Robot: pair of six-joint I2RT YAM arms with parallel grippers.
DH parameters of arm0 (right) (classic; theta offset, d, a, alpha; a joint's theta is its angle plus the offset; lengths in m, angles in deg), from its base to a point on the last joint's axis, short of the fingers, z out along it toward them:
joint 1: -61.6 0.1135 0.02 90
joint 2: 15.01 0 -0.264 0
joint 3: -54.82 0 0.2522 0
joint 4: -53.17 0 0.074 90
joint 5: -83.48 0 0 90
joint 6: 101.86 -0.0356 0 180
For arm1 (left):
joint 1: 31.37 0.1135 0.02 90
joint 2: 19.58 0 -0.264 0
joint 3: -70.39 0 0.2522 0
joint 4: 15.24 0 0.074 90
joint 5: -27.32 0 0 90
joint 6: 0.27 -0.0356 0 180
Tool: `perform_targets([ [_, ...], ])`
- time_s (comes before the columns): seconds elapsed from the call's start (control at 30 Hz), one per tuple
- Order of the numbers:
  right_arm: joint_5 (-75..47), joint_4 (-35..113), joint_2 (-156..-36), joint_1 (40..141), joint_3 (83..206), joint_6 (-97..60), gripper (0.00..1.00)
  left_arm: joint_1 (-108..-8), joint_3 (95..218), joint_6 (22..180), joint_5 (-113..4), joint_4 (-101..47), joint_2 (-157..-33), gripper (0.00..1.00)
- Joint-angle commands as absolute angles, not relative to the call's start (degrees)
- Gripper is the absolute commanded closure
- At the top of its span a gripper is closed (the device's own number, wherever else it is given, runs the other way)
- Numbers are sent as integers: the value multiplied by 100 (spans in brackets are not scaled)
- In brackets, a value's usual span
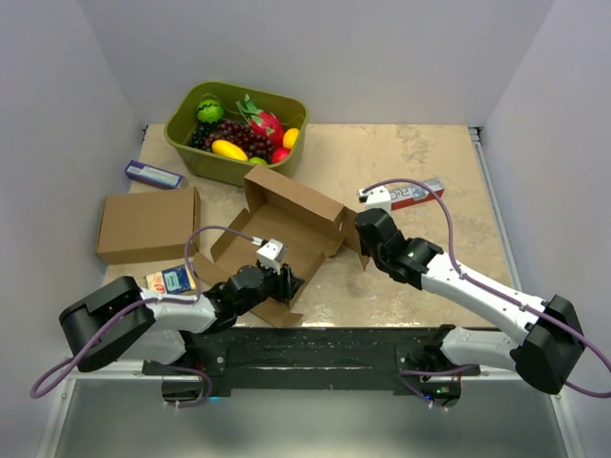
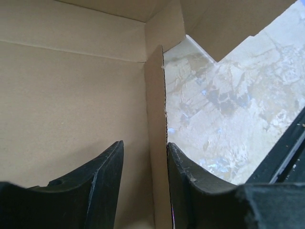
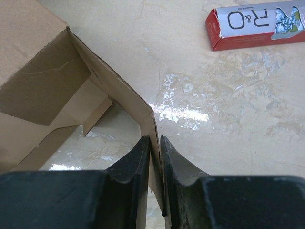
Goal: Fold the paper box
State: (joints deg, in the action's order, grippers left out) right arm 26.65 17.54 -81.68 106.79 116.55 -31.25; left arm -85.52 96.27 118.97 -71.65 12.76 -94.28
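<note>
The paper box (image 1: 286, 224) lies half-formed in the middle of the table, its lid panel raised toward the back. My left gripper (image 1: 283, 282) is at its near corner. In the left wrist view an upright wall of the paper box (image 2: 71, 95) stands between the open jaws of the left gripper (image 2: 144, 143). That wall touches the right finger (image 2: 190, 181) and a gap separates it from the left one. My right gripper (image 1: 360, 239) is at the box's right side. In the right wrist view the right gripper (image 3: 154, 138) is shut on a side flap edge of the paper box (image 3: 43, 81).
A green tub of fruit (image 1: 181, 129) stands at the back left. Another flat brown box (image 1: 148, 224) lies at the left, with a small purple carton (image 1: 153, 175) behind it and a small packet (image 1: 172, 280) in front. A red-and-white carton (image 1: 410, 196) (image 3: 257, 24) lies right of the box.
</note>
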Motion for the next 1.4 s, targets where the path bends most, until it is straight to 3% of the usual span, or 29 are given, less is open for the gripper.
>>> perform_targets([
  [0.0,2627,1814,-8084,10625,11833,-3023,83,-8551,9855,11311,-7683,529,-9472,53],
  [0.53,2513,1788,-8119,10537,11912,-2961,85,-8551,10225,11223,-8429,-386,-9965,59],
  [0.67,2390,1832,-8102,10458,11886,-2917,87,-8560,10164,11197,-8123,-133,-9921,63],
  [0.87,2153,2007,-8154,10239,11921,-2733,86,-8551,10128,11512,-7192,421,-9947,81],
  [0.97,1872,2078,-8172,10133,12008,-2732,63,-8551,10155,11811,-6936,598,-10131,89],
  [1.0,1836,2087,-8146,10133,12017,-2767,49,-8551,10224,11873,-6909,589,-10175,91],
  [1.03,1775,2104,-8102,10116,12017,-2794,44,-8551,10269,11969,-6935,546,-10245,93],
  [1.17,1362,2096,-7812,9905,11982,-2970,36,-8428,10278,12190,-6848,553,-10492,100],
  [1.37,738,1946,-7285,9764,11991,-2987,29,-8252,10321,12278,-6558,545,-10571,100],
])
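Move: The near part of the box's right side wall already stands between the left hand's open fingers, about 1 cm ahead, 1 cm right and 2 cm below. From that hand the raised far wall is some 18 cm straight ahead, the near flap about 2 cm back and 10 cm left. The right hand still holds the corner flap, its middle about 3 cm below; the mint box lies roughly 14 cm ahead and 13 cm right. The left fingers shut on the right side wall and pinch it near its near end: that hand first eases forward and down about 2 cm with a slight roll, then closes while drawing back a little and moving right some 2.5 cm. The right hand keeps its hold on the corner flap, creeps about 1 cm forward, then opens wide, lets go and rises some 3 cm. ##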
